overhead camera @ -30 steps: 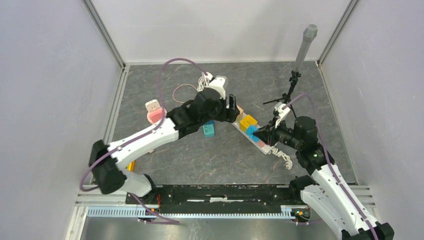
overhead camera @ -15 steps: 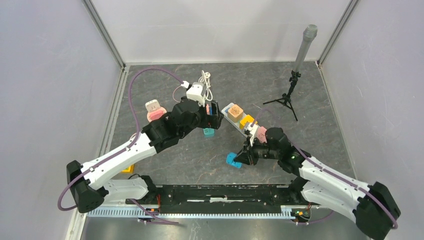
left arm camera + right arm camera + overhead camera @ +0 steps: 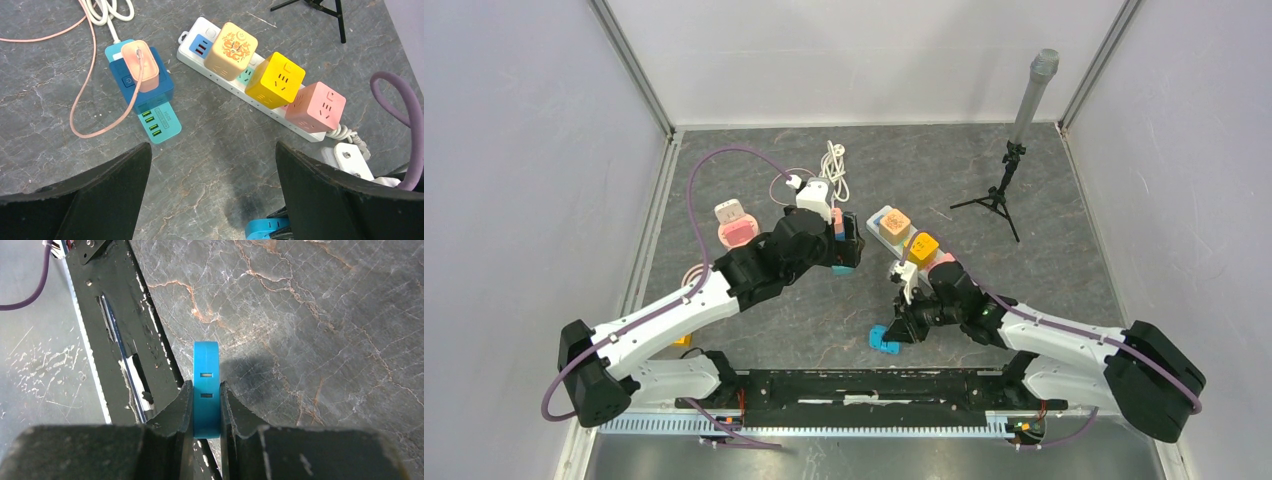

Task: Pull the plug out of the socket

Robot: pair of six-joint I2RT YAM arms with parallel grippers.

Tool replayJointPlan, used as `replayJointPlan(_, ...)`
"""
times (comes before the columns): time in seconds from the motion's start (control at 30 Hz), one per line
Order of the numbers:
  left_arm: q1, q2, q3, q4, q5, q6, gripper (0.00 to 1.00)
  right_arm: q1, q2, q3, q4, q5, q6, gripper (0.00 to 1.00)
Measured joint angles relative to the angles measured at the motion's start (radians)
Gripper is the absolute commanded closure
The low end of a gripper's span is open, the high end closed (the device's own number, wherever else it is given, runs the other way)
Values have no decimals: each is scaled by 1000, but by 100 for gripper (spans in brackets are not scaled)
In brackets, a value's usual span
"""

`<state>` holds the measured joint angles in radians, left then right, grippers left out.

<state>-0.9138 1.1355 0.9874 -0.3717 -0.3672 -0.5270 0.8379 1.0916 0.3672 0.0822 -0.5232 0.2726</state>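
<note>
A white power strip [image 3: 879, 218] lies at mid table with a tan cube [image 3: 895, 224], a yellow cube [image 3: 922, 247] and a pink cube on it. The left wrist view shows the strip [image 3: 212, 31] and its pink cube [image 3: 316, 106]. My right gripper [image 3: 902, 333] is shut on a blue plug [image 3: 884, 340], off the strip, low over the table's front edge. The right wrist view shows the plug [image 3: 206, 365] pinched between the fingers of the right gripper [image 3: 206, 390]. My left gripper [image 3: 849, 245] hovers open and empty left of the strip, with wide jaws [image 3: 212, 146].
A teal socket block [image 3: 159, 125] carries a dark blue cube [image 3: 150, 95] with a pink adapter on top. A coiled white cable [image 3: 834, 160] and a pink adapter [image 3: 734, 225] lie at back left. A small tripod [image 3: 999, 195] stands at back right. The black front rail [image 3: 864, 385] is just below the plug.
My right gripper has carried the blue plug away from the strip towards the front left and lower. My left gripper has drawn back a little to the left.
</note>
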Motion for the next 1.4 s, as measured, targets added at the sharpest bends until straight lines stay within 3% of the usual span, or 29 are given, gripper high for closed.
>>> replayJointPlan(0.17,0,1,0,0,0,-24,0,0,27,2,-6,0,-12,68)
replayJointPlan(0.27,0,8,0,0,-3,-35,0,0,37,10,-21,20,-19,52)
replayJointPlan(0.4,0,28,0,-2,-9,-38,0,0,38,16,-64,95,-35,37)
replayJointPlan(0.67,0,56,9,-18,-17,-39,0,0,-7,51,-140,249,-61,23)
replayJointPlan(0.83,0,74,31,-32,-22,-39,0,0,-89,140,-227,348,-85,3)
replayJointPlan(1.17,2,76,35,-18,50,-30,0,-65,-189,352,-382,787,-152,2)
replayJointPlan(1.4,3,102,35,54,241,-2,0,-274,-137,292,-436,750,-203,2)
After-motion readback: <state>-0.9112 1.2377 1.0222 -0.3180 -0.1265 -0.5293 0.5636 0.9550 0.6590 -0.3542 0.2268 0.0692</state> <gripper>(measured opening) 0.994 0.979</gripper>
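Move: The right hand holds the blue plug just over its spot on the bare table, about 1 cm to its left and 4 cm below. From this hand the pink block lies 13 cm ahead, 11 cm right, at nearly its height; the yellow block 19 cm ahead, 6 cm right. From the left hand the yellow block is roughly 5 cm ahead, 17 cm right, and the tan block 10 cm ahead, 12 cm right, both some 15 cm down. Down about 2 cm, the right hand lowers the blue plug and opens wide, letting go; it then arcs up and forward, swings right and sinks over the pink block, some 15 cm each forward and right, turning about 40 degrees clockwise with fingers steeper. The left hand, still open, sinks slightly, then late on slides 5 cm right towards the strip, turning clockwise. ##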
